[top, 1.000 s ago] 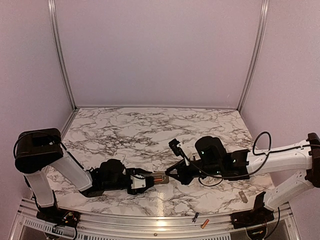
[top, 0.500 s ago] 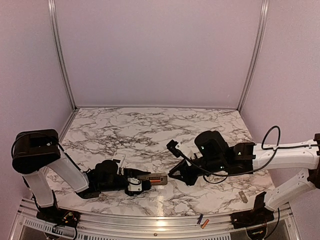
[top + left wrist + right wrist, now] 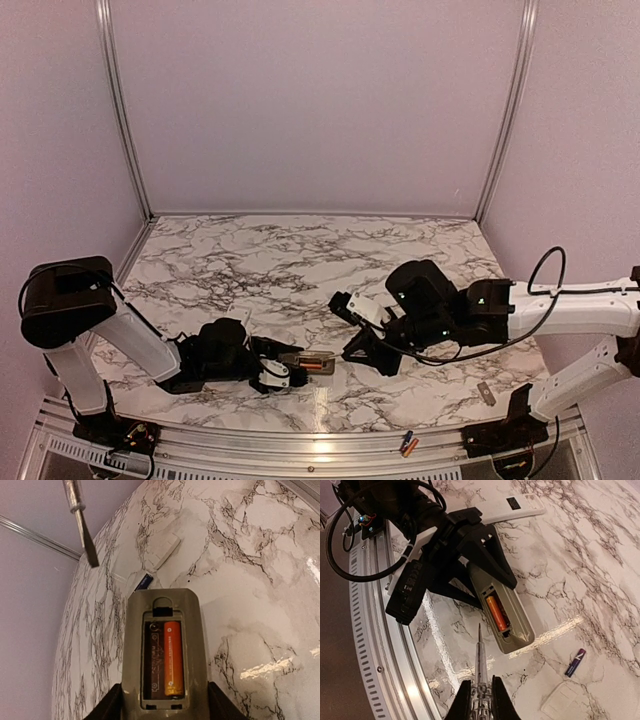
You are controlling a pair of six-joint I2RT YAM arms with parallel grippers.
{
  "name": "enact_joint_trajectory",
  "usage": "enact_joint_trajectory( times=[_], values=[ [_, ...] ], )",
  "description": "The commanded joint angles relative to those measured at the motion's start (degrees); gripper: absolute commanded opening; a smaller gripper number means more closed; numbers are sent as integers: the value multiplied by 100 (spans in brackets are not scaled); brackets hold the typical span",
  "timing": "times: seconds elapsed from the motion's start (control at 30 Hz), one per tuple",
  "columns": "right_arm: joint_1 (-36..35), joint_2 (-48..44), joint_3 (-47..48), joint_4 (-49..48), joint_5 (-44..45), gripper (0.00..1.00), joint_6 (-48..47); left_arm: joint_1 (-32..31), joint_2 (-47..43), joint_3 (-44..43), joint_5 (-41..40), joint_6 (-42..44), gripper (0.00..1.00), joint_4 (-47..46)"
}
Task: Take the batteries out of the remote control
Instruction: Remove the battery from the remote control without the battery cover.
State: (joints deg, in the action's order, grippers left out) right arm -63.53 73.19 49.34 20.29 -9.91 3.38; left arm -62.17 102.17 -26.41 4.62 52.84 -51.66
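Note:
My left gripper (image 3: 165, 711) is shut on the sides of a grey remote control (image 3: 197, 645) whose back compartment lies open. One orange battery (image 3: 172, 657) sits in the right slot; the left slot beside it shows bare. A dark blue battery (image 3: 575, 662) lies loose on the marble just past the remote's end. My right gripper (image 3: 481, 700) is shut on a thin screwdriver (image 3: 480, 655), whose tip hovers a little short of the remote (image 3: 512, 625), not touching it. In the top view the two grippers (image 3: 290, 366) (image 3: 360, 352) face each other near the front edge.
A white cover piece (image 3: 162, 547) lies beyond the remote. A white remote (image 3: 512, 507) rests behind the left arm. A small grey piece (image 3: 486, 393) lies at the front right, and two loose cells (image 3: 405, 443) sit on the metal front rail (image 3: 250, 452).
The screwdriver tip has drawn back from the remote's end. The left gripper has swung the remote slightly toward the front edge. The cells on the rail have rolled closer together.

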Motion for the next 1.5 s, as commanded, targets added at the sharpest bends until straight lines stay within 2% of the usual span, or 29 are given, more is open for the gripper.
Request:
enact_joint_trajectory(
  times=[0.0,0.83,1.47],
  values=[
    [-74,89,259,301,138,0,-320,-48,-216,-73,55,164,0,279],
    [-169,939,925,890,252,0,-970,-76,-259,-23,187,287,0,353],
    [-173,1638,1184,602,484,0,-1143,-85,-334,-15,414,303,0,437]
  ],
)
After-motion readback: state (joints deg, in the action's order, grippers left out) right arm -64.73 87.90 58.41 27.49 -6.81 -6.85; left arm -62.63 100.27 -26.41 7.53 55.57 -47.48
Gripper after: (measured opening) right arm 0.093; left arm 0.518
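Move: The orange battery still in the remote lies about 8 cm left of the right hand, 4 cm ahead and 12 cm below it; that hand holds a screwdriver pointing left and down. On the table, some 15 cm below the right hand, the purple battery lies 10 cm ahead of it and 1 cm right, the pale cover 9 cm ahead and 6 cm right. From the left hand, gripping the remote, the orange battery is about 5 cm right, 2 cm ahead, 2 cm below. The screwdriver's tip enters the empty slot on the forward side of the orange battery and comes up against the battery near its right-hand end. The right hand sinks about 5 cm, edging left and steepening the tool by roughly 15 degrees, fingers still shut on it. The left hand keeps its grip on the remote and eases back just over 1 cm. ##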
